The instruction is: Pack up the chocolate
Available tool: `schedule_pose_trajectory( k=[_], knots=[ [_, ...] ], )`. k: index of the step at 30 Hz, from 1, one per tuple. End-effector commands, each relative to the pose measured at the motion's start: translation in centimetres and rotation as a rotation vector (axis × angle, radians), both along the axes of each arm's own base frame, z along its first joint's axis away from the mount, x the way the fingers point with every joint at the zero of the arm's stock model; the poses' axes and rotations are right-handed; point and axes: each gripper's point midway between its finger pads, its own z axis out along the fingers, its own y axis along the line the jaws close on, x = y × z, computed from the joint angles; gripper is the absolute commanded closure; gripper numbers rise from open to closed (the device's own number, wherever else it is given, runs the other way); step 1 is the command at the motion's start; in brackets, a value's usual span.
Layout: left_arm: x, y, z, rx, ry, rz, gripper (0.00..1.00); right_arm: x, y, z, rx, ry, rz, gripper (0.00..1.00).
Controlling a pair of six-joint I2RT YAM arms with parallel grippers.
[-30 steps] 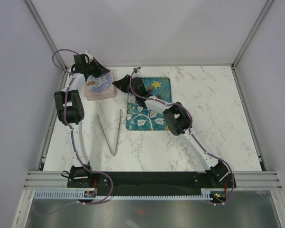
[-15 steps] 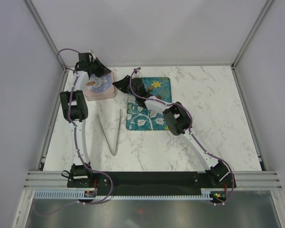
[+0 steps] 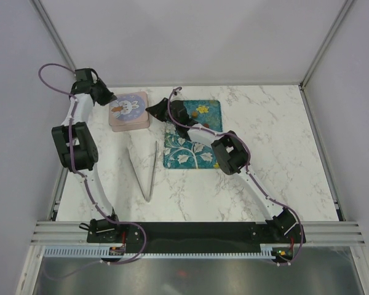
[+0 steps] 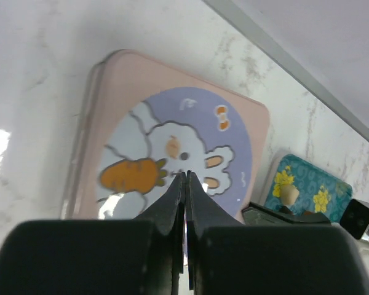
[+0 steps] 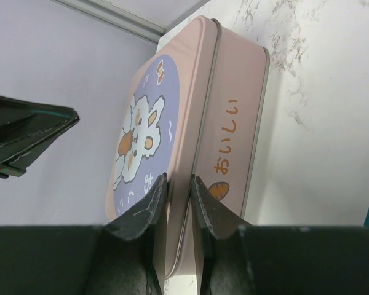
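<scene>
A pink tin (image 3: 129, 111) with a bunny lid stands closed at the back left of the table. My right gripper (image 5: 175, 192) is shut on the tin's near right edge, one finger over the lid (image 5: 149, 132) and the other against the side wall (image 5: 230, 132). My left gripper (image 4: 186, 176) is shut and empty, hanging above the lid (image 4: 172, 138) near the back left corner (image 3: 108, 97). Two small brown chocolate pieces (image 3: 202, 110) lie on the teal mat (image 3: 197, 147) behind the right wrist. Any chocolate inside the tin is hidden.
Long metal tongs (image 3: 145, 174) lie on the marble in front of the tin, tips pointing to the far side. The teal mat with yellow flower prints (image 4: 304, 192) sits right of the tin. The left wall and frame post are close behind the left arm.
My left gripper has lifted off the tin's lid and swung to the left. The right gripper and the tin have not moved.
</scene>
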Motion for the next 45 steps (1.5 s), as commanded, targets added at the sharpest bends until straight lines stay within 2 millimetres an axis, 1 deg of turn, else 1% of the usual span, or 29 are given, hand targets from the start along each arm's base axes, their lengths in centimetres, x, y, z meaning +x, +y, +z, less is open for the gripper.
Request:
schedule_pose_trajectory(
  k=[1,5,9,14,15,16,18,19,21,22,23,24,25,26,27,28,29,30,31,33,35,36,37,38,39,40,42,43,45],
  knots=[
    [-2.5,4.3,-1.7,0.139,0.068,0.106,0.98,-2.6,0.3,-4.4,-0.111,0.11,0.061,0.75],
    [-3.7,5.2,-5.6,0.163,0.165,0.142,0.98,-3.0,0.4,-4.6,-0.115,0.115,0.073,0.75],
    [-3.4,4.8,-7.6,0.13,0.211,0.113,0.98,-3.1,0.4,-3.7,-0.121,0.099,0.084,0.75],
    [-2.9,4.9,-4.4,0.135,0.17,0.108,0.98,-2.7,-0.1,-0.6,-0.134,0.048,0.097,0.7],
    [-2.7,4.9,-2.3,0.14,0.132,0.106,0.98,-2.4,-0.5,0.0,-0.135,0.045,0.095,0.68],
    [-2.7,4.7,-1.3,0.134,0.111,0.1,0.98,-2.2,-0.8,0.5,-0.135,0.044,0.092,0.59],
    [-3.0,3.4,2.2,0.117,0.046,0.071,0.98,-1.6,-1.8,3.7,-0.121,0.005,0.079,0.5],
    [-3.3,2.6,3.0,0.116,0.033,0.051,0.98,-1.6,-2.4,5.7,-0.118,-0.01,0.076,0.35],
    [-4.4,1.3,3.9,0.096,0.026,0.019,0.96,-1.4,-3.5,7.9,-0.135,-0.049,0.073,0.24],
    [-5.0,0.6,6.2,0.091,-0.019,0.0,0.94,-1.6,-4.1,8.1,-0.151,-0.048,0.073,0.17],
    [-5.5,-0.8,6.9,0.092,-0.033,-0.038,0.88,-1.9,-4.8,11.2,-0.145,-0.082,0.068,0.14],
    [-6.5,-2.0,6.8,0.078,-0.029,-0.076,0.84,-2.4,-5.8,10.7,-0.176,-0.069,0.067,0.12],
    [-7.5,-3.5,8.9,0.084,-0.072,-0.113,0.79,-3.2,-6.7,14.1,-0.179,-0.116,0.068,0.09],
    [-8.4,-4.5,9.9,0.079,-0.093,-0.142,0.67,-3.9,-7.2,15.1,-0.195,-0.135,0.078,0.02],
    [-9.5,-5.5,9.6,0.064,-0.09,-0.168,0.59,-5.0,-8.1,13.9,-0.239,-0.114,0.086,0.02],
    [-10.9,-6.7,12.3,0.065,-0.154,-0.199,0.52,-6.3,-9.4,17.4,-0.257,-0.166,0.081,0.02],
    [-11.8,-7.5,13.1,0.058,-0.177,-0.22,0.41,-7.2,-10.2,18.0,-0.277,-0.168,0.077,0.02],
    [-13.1,-8.7,12.6,0.028,-0.173,-0.26,0.36,-8.3,-11.2,16.8,-0.317,-0.139,0.085,0.02],
    [-15.1,-10.8,14.8,-0.002,-0.251,-0.335,0.01,-10.0,-12.5,19.0,-0.349,-0.155,0.084,0.02],
    [-17.2,-12.7,17.0,-0.007,-0.324,-0.415,0.0,-12.1,-14.6,17.9,-0.412,-0.103,0.084,0.02],
    [-20.5,-15.7,19.9,-0.009,-0.435,-0.566,0.0,-14.8,-17.2,20.0,-0.449,-0.104,0.064,0.02],
    [-21.5,-16.4,19.9,-0.01,-0.453,-0.611,0.0,-15.7,-18.7,18.5,-0.491,-0.069,0.036,0.02],
    [-22.4,-16.9,20.3,-0.007,-0.469,-0.634,0.0,-17.3,-20.5,20.7,-0.491,-0.09,0.004,0.02],
    [-23.1,-17.1,20.9,-0.009,-0.493,-0.642,0.0,-18.1,-21.6,20.9,-0.504,-0.094,-0.018,0.02],
    [-24.9,-17.7,21.6,-0.024,-0.529,-0.68,0.0,-18.8,-23.3,19.4,-0.546,-0.07,-0.062,0.02],
    [-25.8,-18.1,22.1,-0.035,-0.554,-0.703,0.0,-20.3,-24.9,21.5,-0.532,-0.106,-0.097,0.02],
    [-27.7,-18.4,22.6,-0.052,-0.598,-0.713,0.0,-21.8,-26.9,20.5,-0.563,-0.103,-0.125,0.02],
    [-28.3,-18.6,22.6,-0.057,-0.606,-0.721,0.0,-22.8,-28.2,21.8,-0.553,-0.127,-0.157,0.02],
    [-29.6,-18.7,22.1,-0.064,-0.614,-0.73,0.0,-24.0,-29.4,21.1,-0.578,-0.124,-0.167,0.02]
  ],
)
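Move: The closed tin lies with its middle about 6 cm to the left hand's right, level with it in reach and some 8 cm below. From the right hand, already at the tin's right edge, the tin's middle is about 10 cm to the left, 1 cm farther out and 2 cm lower. The chocolate board is centred some 19 cm to the right hand's right and 9 cm back; the tongs lie straight back from it, about 26 cm. The tin's lid gets a last press: the left hand, fingers shut, goes about 5 cm left and then 5 cm down to the lid's left edge and lingers there, while the right keeps steadying the right edge. Then the right fingers open wide and come free, the left follows, opening as it leaves, and both withdraw back, up and right, each some 25 cm in each direction, turning by 30 degrees or more. ##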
